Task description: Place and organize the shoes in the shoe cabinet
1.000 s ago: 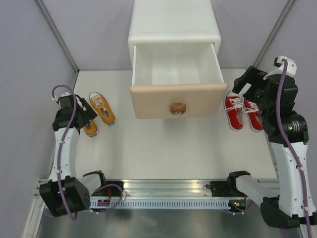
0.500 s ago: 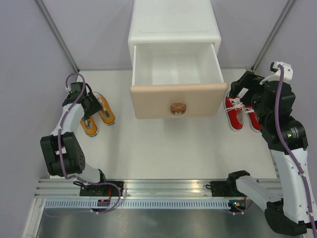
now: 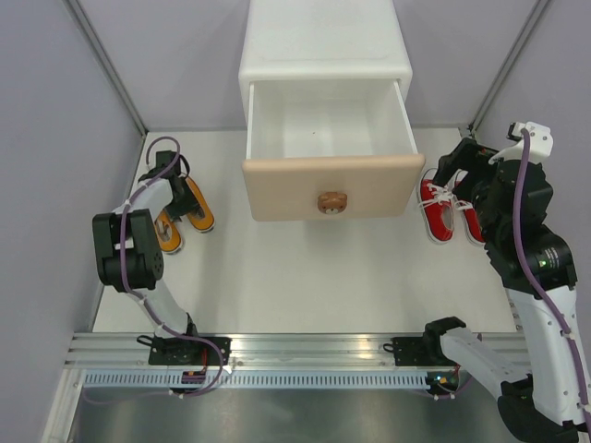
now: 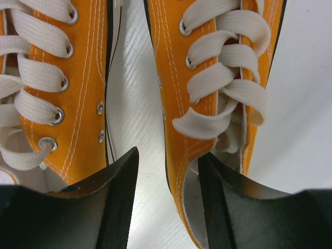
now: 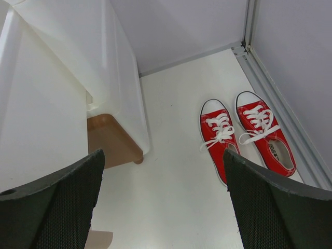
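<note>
Two orange shoes [image 3: 198,209] [image 4: 67,88] lie side by side at the left of the table. My left gripper [image 3: 176,184] [image 4: 168,207] is low over their heel ends, open and half narrowed. One finger [image 4: 236,207] sits inside the right orange shoe [image 4: 218,78], the other [image 4: 106,207] is in the gap between the pair, and that shoe's side wall stands between them, untouched on the left. The red shoes [image 3: 452,212] [image 5: 241,137] lie right of the cabinet [image 3: 323,46]. My right gripper [image 3: 466,166] [image 5: 163,202] hangs wide open above and in front of them, holding nothing.
The cabinet's upper drawer [image 3: 328,125] is pulled out and empty, its beige front [image 3: 277,189] with bear knob [image 3: 332,201] facing me. Grey walls close in left, right and behind. A metal rail [image 5: 280,119] runs beside the red shoes.
My left arm has swung away from me and folded over the orange shoes, bringing its gripper to their heel ends while its jaws narrowed. The right arm has shifted only slightly.
</note>
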Motion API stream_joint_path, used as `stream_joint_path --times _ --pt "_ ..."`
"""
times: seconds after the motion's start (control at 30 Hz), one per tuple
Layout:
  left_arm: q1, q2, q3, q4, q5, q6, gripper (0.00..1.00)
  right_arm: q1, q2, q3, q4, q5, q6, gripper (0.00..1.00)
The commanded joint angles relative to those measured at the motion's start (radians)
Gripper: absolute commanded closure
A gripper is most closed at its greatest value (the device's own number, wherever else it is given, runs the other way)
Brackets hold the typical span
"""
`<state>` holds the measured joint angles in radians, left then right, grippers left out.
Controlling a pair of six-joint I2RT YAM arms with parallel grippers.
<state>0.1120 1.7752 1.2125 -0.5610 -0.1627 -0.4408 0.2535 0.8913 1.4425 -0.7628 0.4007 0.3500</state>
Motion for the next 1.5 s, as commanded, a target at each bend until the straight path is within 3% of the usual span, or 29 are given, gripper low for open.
stream_joint_path --times 0.0,0.17,0.4,0.9,1.13,1.47 --pt "0.005 0.032 0.045 0.046 -0.049 -0.012 0.46 0.006 -0.006 -0.016 0.036 0.032 -0.020 0.02" --pt "0.008 0.075 0.064 0.064 -0.051 -0.006 0.55 0.007 -0.003 -0.025 0.040 0.035 -0.025 0.02" --pt "0.011 0.058 0.071 0.062 -0.032 0.001 0.97 0.010 -0.003 -0.022 0.040 0.035 -0.028 0.02" --pt "-0.028 -0.367 0.208 -0.118 -0.090 -0.012 0.98 0.010 -0.038 -0.028 0.025 -0.025 -0.011 0.02" --pt "-0.080 -0.459 0.422 -0.234 -0.048 -0.027 0.98 0.009 -0.069 -0.039 0.016 -0.066 -0.013 0.03" --pt "-0.201 -0.537 0.709 -0.254 0.025 -0.091 0.98 0.010 -0.106 -0.057 0.003 -0.095 -0.016 0.04"
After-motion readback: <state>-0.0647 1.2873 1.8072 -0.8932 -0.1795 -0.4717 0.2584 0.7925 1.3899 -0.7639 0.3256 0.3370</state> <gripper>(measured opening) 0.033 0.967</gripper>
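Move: The left hand is low over the right-hand orange shoe, half-open fingers astride its left side wall at the end of the laces. That shoe's middle lies about 2 cm ahead, 1 cm right and 3 cm below. The other orange shoe is about 6 cm left and 3 cm back, the open drawer's middle some 36 cm right, 4 cm back and 28 cm up. From the right hand, the aimed-at shoe lies about 59 cm left, 13 cm ahead and 38 cm below. Down and slightly forward first, a couple of centimetres, the left hand sinks and shuts its fingers on the orange shoe's left side wall beside the lace end. Then it lifts steeply, some 38 cm, keeping that pinch, tipping the fingers up forward by about 40 degrees and drifting right and back late on. The open, empty right hand eases back slightly. ##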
